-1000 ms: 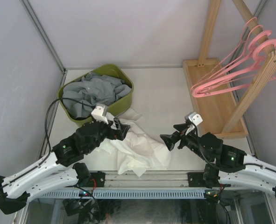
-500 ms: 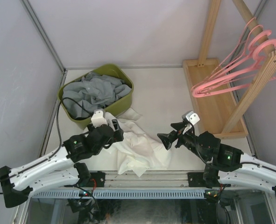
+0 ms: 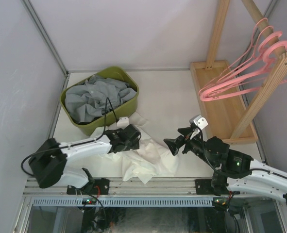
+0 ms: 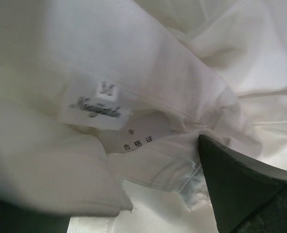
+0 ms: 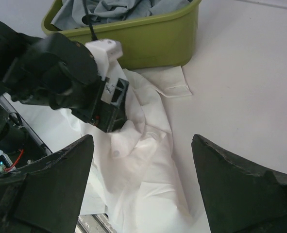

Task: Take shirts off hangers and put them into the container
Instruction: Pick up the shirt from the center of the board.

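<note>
A white shirt [image 3: 150, 156] lies crumpled on the table near the front edge. My left gripper [image 3: 132, 138] presses down into its upper left part. In the left wrist view the jaws [image 4: 133, 208] stand wide, open over the collar and its size label [image 4: 92, 104]; one dark finger [image 4: 240, 191] shows at the right. My right gripper [image 3: 173, 145] hovers open just right of the shirt, with nothing between its fingers [image 5: 143, 179]. The green container [image 3: 128, 104] at the back left holds a grey shirt [image 3: 92, 97]. Pink hangers [image 3: 230, 85] hang bare on the rack pole.
The wooden rack base [image 3: 221, 104] and its slanted posts [image 3: 264, 97] take up the right side. The left arm's cable [image 3: 106, 109] loops over the container's front rim. Grey walls close in the left and back.
My left arm has turned its wrist and come down, from beside the container onto the white shirt. The right gripper edged slightly left, then stayed still.
</note>
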### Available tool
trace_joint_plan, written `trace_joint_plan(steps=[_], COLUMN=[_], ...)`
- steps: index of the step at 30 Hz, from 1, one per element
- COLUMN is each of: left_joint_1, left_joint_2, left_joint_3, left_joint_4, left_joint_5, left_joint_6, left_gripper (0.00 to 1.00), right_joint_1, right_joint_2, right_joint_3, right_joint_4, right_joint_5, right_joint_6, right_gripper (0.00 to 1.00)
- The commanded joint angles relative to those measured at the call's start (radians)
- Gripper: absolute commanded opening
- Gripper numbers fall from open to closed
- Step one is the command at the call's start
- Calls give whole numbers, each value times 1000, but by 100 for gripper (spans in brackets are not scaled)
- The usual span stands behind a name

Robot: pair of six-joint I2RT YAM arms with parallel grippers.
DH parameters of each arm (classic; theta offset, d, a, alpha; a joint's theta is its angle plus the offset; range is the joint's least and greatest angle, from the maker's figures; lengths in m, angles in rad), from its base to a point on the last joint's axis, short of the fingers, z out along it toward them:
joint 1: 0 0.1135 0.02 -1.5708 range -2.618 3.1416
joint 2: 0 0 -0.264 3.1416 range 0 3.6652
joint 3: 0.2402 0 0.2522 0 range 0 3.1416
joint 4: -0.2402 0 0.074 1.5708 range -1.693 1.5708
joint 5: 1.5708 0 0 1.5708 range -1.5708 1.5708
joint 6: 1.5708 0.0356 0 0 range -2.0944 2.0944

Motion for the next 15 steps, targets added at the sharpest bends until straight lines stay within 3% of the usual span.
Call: trace_joint_plan(steps=[1, 4, 6, 7, 12, 15], left_joint_1=[-25, -73, -101, -114, -142, -142], left_joint_2=[141, 232, 285, 306, 334, 220], left_joint_3=[-8, 13, 15, 12, -7, -29], left_joint_4=[62, 69, 97, 112, 143, 151], left_joint_5=[87, 105, 136, 143, 162, 128], left_joint_6=[32, 54, 70, 72, 90, 115], left_gripper=[100, 100, 94, 88, 32, 24], right_joint_1=[-8, -9, -12, -12, -20, -26], right_joint_2=[22, 28, 27, 25, 10, 1], right_joint_3=[10, 9, 10, 10, 9, 10], right_joint_4=[19, 22, 12, 6, -32, -62], right_joint_5=[2, 19, 33, 39, 69, 92], right_joint_6=[13, 18, 30, 34, 50, 65], right_gripper=[81, 81, 81, 81, 81, 81])
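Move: The white shirt lies crumpled just below the left hand, its middle about 4 cm back, 4 cm to the right and 3 cm lower. The green container stands some 16 cm ahead and 14 cm left of the left hand, with the grey shirt heaped in it. From the right hand, the white shirt is about 9 cm left, 3 cm back and 23 cm below. The left hand sinks about 3 cm into the white shirt, then sweeps 7 cm right, fingers closing on collar cloth. ##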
